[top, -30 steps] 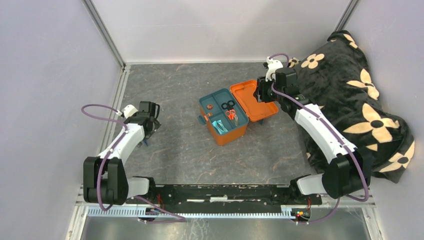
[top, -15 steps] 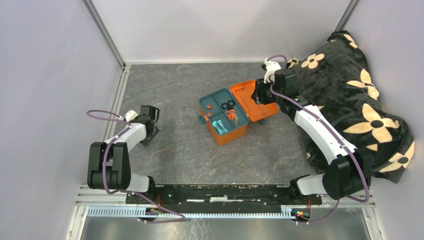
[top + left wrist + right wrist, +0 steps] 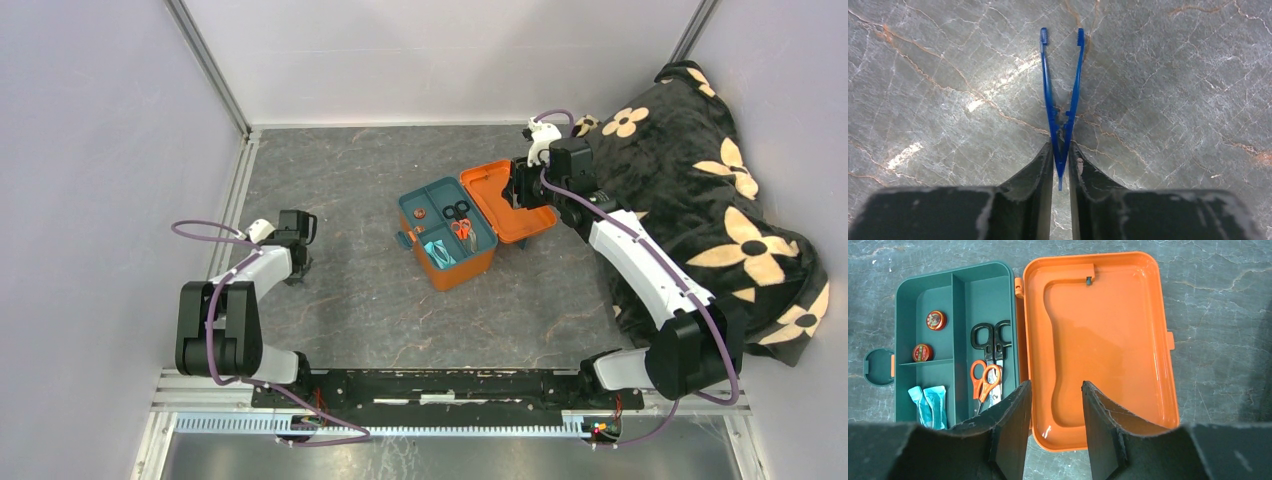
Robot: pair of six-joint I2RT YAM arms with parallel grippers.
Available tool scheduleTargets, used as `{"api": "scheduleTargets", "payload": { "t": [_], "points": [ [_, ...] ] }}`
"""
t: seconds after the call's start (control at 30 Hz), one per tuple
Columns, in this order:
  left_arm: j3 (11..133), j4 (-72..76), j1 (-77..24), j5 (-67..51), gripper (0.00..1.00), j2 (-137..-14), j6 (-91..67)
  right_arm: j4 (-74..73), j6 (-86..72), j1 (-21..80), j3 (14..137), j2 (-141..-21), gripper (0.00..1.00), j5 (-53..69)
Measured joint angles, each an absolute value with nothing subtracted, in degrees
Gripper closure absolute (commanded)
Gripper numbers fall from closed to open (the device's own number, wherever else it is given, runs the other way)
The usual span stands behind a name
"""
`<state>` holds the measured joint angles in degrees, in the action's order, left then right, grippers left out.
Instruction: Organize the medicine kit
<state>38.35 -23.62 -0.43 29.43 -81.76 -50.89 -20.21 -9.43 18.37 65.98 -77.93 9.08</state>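
Observation:
The medicine kit, an orange box, stands open at mid-table with its lid laid flat to the right. A teal tray in it holds black scissors, orange scissors, two round tins and teal packets. My right gripper hovers open over the lid with nothing between its fingers. Far to the left, my left gripper is down at the table, shut on the joined end of blue tweezers whose two arms point away from it.
A black blanket with cream flowers is heaped along the right side, beside the right arm. Grey walls close in the marbled table on the left, back and right. A teal latch tab sticks out at the kit's left.
The left arm went down to the table, and its gripper closed from wide open onto the tweezers. The right arm and the kit stayed put.

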Motion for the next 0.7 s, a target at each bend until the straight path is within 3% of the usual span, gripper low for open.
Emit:
{"api": "scheduleTargets", "payload": {
  "t": [0.17,0.43,0.7],
  "points": [
    [38.2,-23.1,-0.4,29.3,0.97,-81.8,-50.9,-20.2,-9.2,18.4,66.0,-77.9,0.52,9.1],
    [38.0,-22.5,-0.6,26.5,0.98,-80.7,-50.8,-20.2,-9.1,18.4,65.5,-76.0,0.52,8.8],
    [45.3,-30.7,-7.8,24.8,0.98,-69.6,-50.8,-20.2,-9.3,18.4,63.5,-72.6,0.52,7.9]
  ]
}}
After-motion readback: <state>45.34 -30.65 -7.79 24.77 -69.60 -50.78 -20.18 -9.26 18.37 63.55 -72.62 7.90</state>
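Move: My left fingers stand low on either side of the joined end of the blue tweezers, whose middle lies about 3 cm ahead and 2 cm left of this hand, 1 cm below. The medicine kit's tray is about 44 cm to its right, 10 cm ahead and 9 cm higher; the blue packets in the tray sit 3 cm left of its middle and 7 cm nearer me. From my right hand the tweezers lie about 59 cm left, 7 cm back and 21 cm below. My left hand stays low while its fingers close the rest of the way and pinch the tweezers near their joined end. Then it lifts them about 8 cm, swinging some 5 cm right and a little forward towards the kit, speeding up as the fingers tip upward and turn clockwise, each roughly 10 degrees. My right hand, empty and half open, backs and rises a couple of centimetres. ##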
